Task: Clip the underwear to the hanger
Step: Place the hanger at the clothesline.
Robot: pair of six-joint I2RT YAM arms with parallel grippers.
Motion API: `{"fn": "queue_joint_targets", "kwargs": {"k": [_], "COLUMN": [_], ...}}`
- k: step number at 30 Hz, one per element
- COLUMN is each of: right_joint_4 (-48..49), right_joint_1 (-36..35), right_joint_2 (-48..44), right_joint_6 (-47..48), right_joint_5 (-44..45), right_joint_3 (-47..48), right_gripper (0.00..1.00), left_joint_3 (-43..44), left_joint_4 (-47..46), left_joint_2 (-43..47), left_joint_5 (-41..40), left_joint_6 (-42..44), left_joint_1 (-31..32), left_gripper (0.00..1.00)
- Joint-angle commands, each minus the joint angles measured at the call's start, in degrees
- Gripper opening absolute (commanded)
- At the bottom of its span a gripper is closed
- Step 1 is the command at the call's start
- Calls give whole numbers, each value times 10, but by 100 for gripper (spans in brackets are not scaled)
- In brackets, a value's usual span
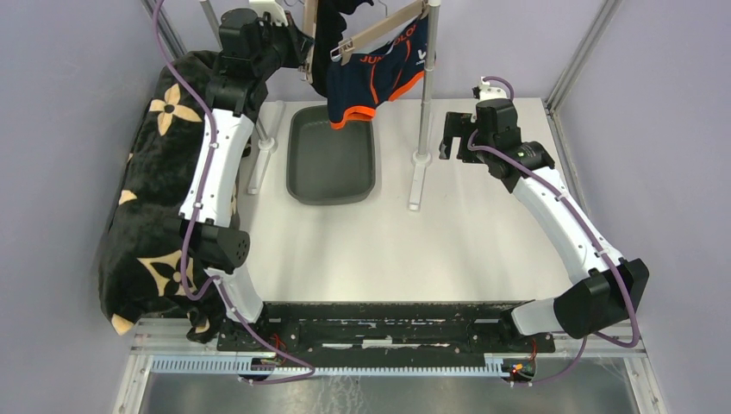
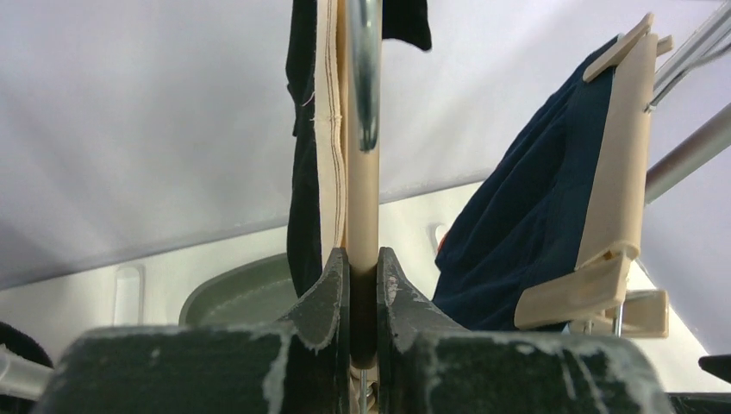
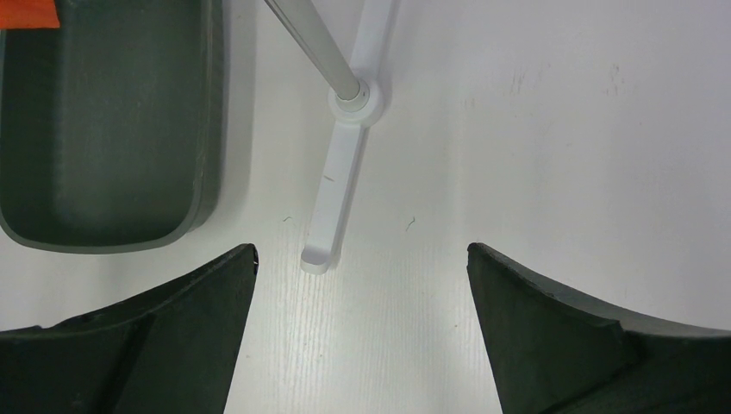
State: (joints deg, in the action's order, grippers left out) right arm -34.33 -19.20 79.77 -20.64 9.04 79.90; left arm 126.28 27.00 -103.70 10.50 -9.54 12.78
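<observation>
One beige hanger hangs tilted on the rack at the top. The navy underwear with orange trim dangles from it over the tray, its right side held under the hanger's right clip. My left gripper is raised to the left of that hanger, holding a second beige hanger. In the left wrist view it is shut on the second hanger's beige bar, with dark fabric and a pale band beside it. The navy underwear hangs to the right. My right gripper hovers open over the table, holding nothing.
A dark grey tray lies under the underwear. The rack's metal pole and white foot stand beside it. A black blanket with a floral pattern covers the left side.
</observation>
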Motion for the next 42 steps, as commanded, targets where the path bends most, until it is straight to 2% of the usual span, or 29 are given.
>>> {"fn": "queue_joint_targets", "kwargs": {"k": [1, 17, 39, 41, 42], "right_joint_4": [14, 14, 7, 7, 8], "right_joint_1": [3, 4, 4, 4, 4], "right_joint_2": [-10, -24, -22, -23, -23], "right_joint_6": [9, 14, 17, 17, 18], "right_joint_5": [0, -2, 0, 0, 0], "right_joint_3": [12, 2, 10, 8, 7], "right_gripper": [100, 100, 100, 100, 100], "left_joint_3": [60, 114, 141, 140, 139], "left_joint_4": [-55, -44, -62, -60, -59], "left_joint_2": [-19, -101, -126, -126, -124], "left_joint_5": [-1, -1, 25, 25, 25], "left_joint_6": [23, 23, 1, -4, -6], "left_joint_1": [1, 0, 0, 0, 0], "left_gripper": [3, 3, 3, 7, 14]}}
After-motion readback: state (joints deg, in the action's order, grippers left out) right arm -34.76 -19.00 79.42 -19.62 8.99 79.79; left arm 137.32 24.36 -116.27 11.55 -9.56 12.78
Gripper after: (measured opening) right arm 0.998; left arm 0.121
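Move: The clothesline that the wooden hanger with the black underwear is being taken to lies about 10 cm ahead of the left hand and roughly 10 cm above it. The navy hanger already hangs there: its near end is about 7 cm to the right and level ahead and in height, its hook about 12 cm right, 9 cm ahead and 8 cm up. From the right hand the clothesline is some 22 cm ahead, 20 cm left and 28 cm up. The wooden hanger with the black underwear, still pinched at its near end by the left fingers, is pushed forward about 5 cm beside the navy hanger, its hook leading towards the clothesline. The left hand first lifts barely 1 cm, then sinks as it reaches, pauses, and creeps on forward and slightly down to end some 2 cm lower than it began. Wrist attitude and grip stay as they are. ##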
